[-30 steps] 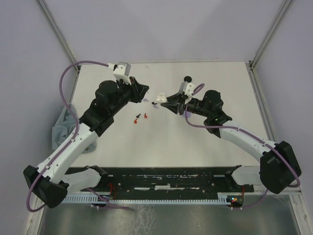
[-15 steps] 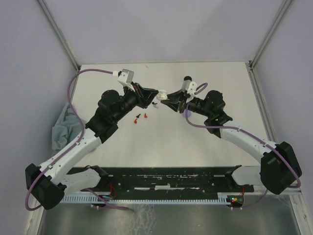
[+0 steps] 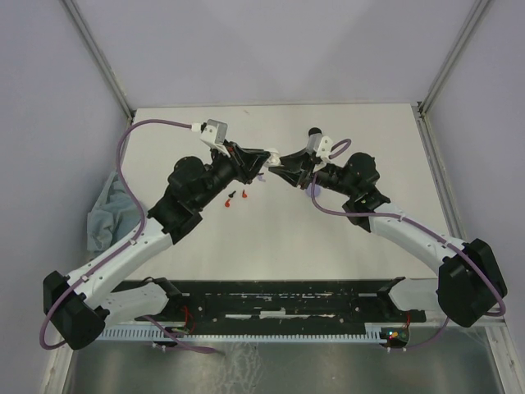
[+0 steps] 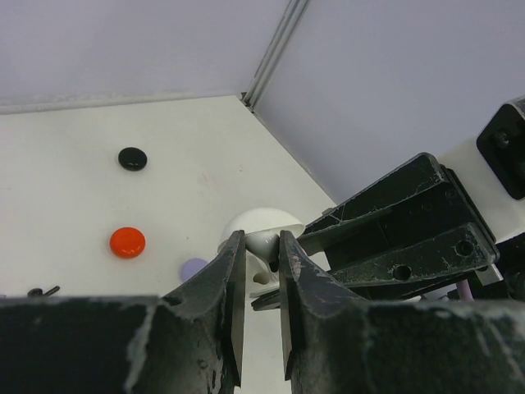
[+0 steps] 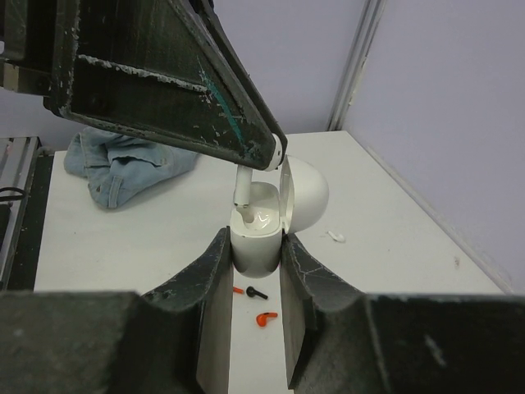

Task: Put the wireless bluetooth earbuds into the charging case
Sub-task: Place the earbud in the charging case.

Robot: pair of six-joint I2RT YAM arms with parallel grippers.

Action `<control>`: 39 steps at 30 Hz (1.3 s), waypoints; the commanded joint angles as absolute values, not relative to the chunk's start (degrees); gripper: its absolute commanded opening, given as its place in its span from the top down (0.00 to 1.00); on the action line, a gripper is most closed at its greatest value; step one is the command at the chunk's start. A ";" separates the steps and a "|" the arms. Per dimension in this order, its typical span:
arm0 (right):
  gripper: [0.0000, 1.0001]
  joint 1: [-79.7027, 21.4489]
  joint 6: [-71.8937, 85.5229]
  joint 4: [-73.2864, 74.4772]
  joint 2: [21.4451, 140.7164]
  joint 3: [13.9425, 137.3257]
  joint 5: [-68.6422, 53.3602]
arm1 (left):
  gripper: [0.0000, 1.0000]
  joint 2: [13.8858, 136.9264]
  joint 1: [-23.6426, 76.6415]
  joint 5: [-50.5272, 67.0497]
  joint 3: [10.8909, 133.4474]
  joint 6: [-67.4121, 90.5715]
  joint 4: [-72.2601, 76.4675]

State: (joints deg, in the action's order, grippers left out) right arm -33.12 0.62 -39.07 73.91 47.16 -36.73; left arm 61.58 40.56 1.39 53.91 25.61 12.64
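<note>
My right gripper (image 5: 256,243) is shut on a white charging case (image 5: 256,246), held upright above the table with its lid (image 5: 308,193) open. From the upper left my left gripper (image 4: 262,243) comes in, shut on a white earbud (image 5: 244,187) whose stem points down into the case's opening. In the top view the two grippers meet tip to tip, left (image 3: 267,156) and right (image 3: 280,162). On the table lie another white earbud (image 5: 336,237), two red earbuds (image 5: 264,318) (image 3: 226,202) and a black earbud (image 5: 257,292).
A red round case (image 4: 127,242), a black round case (image 4: 132,158) and a lavender one (image 4: 194,268) lie on the table beyond the left gripper. A crumpled blue cloth (image 3: 105,209) sits at the table's left edge. Grey walls enclose the table.
The left arm has moved slightly right, bringing its gripper the last short way up to the case. The right gripper has stayed nearly still with the case.
</note>
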 commanded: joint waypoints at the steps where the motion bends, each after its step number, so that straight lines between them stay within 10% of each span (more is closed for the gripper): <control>1: 0.89 -33.43 1.32 -42.45 72.41 48.38 -36.06 | 0.82 60.31 41.25 -2.12 53.29 22.33 16.18; 21: 0.89 -33.45 1.23 -42.74 72.86 48.47 -35.89 | 0.77 60.69 43.05 -2.97 53.55 19.18 13.18; 39: 0.89 -33.41 -1.76 -40.08 72.66 46.79 -32.18 | 0.37 59.43 44.49 -10.15 58.43 19.59 2.63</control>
State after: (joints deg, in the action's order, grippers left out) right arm -33.34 -0.21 -38.13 73.91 47.00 -34.46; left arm 60.49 44.49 -5.98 53.89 20.95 7.22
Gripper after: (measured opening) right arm 0.312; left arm 0.597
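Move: The charging case, lid open and held in the right hand, is right at the left hand's fingertips: about 2 cm to that hand's right, level with it front to back, and roughly 2 cm below. Some 20 cm lower, on the table, lie the lavender disc, about 7 cm ahead and 11 cm right of the left hand, and the red disc, about 13 cm ahead and 6 cm right. From the right hand point, the case's middle is about 1 cm to the left. Still pinching the white earbud over the open case, the left hand works it towards the well farther from the right hand, creeping barely a centimetre forward-left with a slight twist and a little down. It then eases back, spreads its fingers to let go of the earbud, and sinks to about 2 cm below where it began. The right hand keeps its grip on the case, all but still. ##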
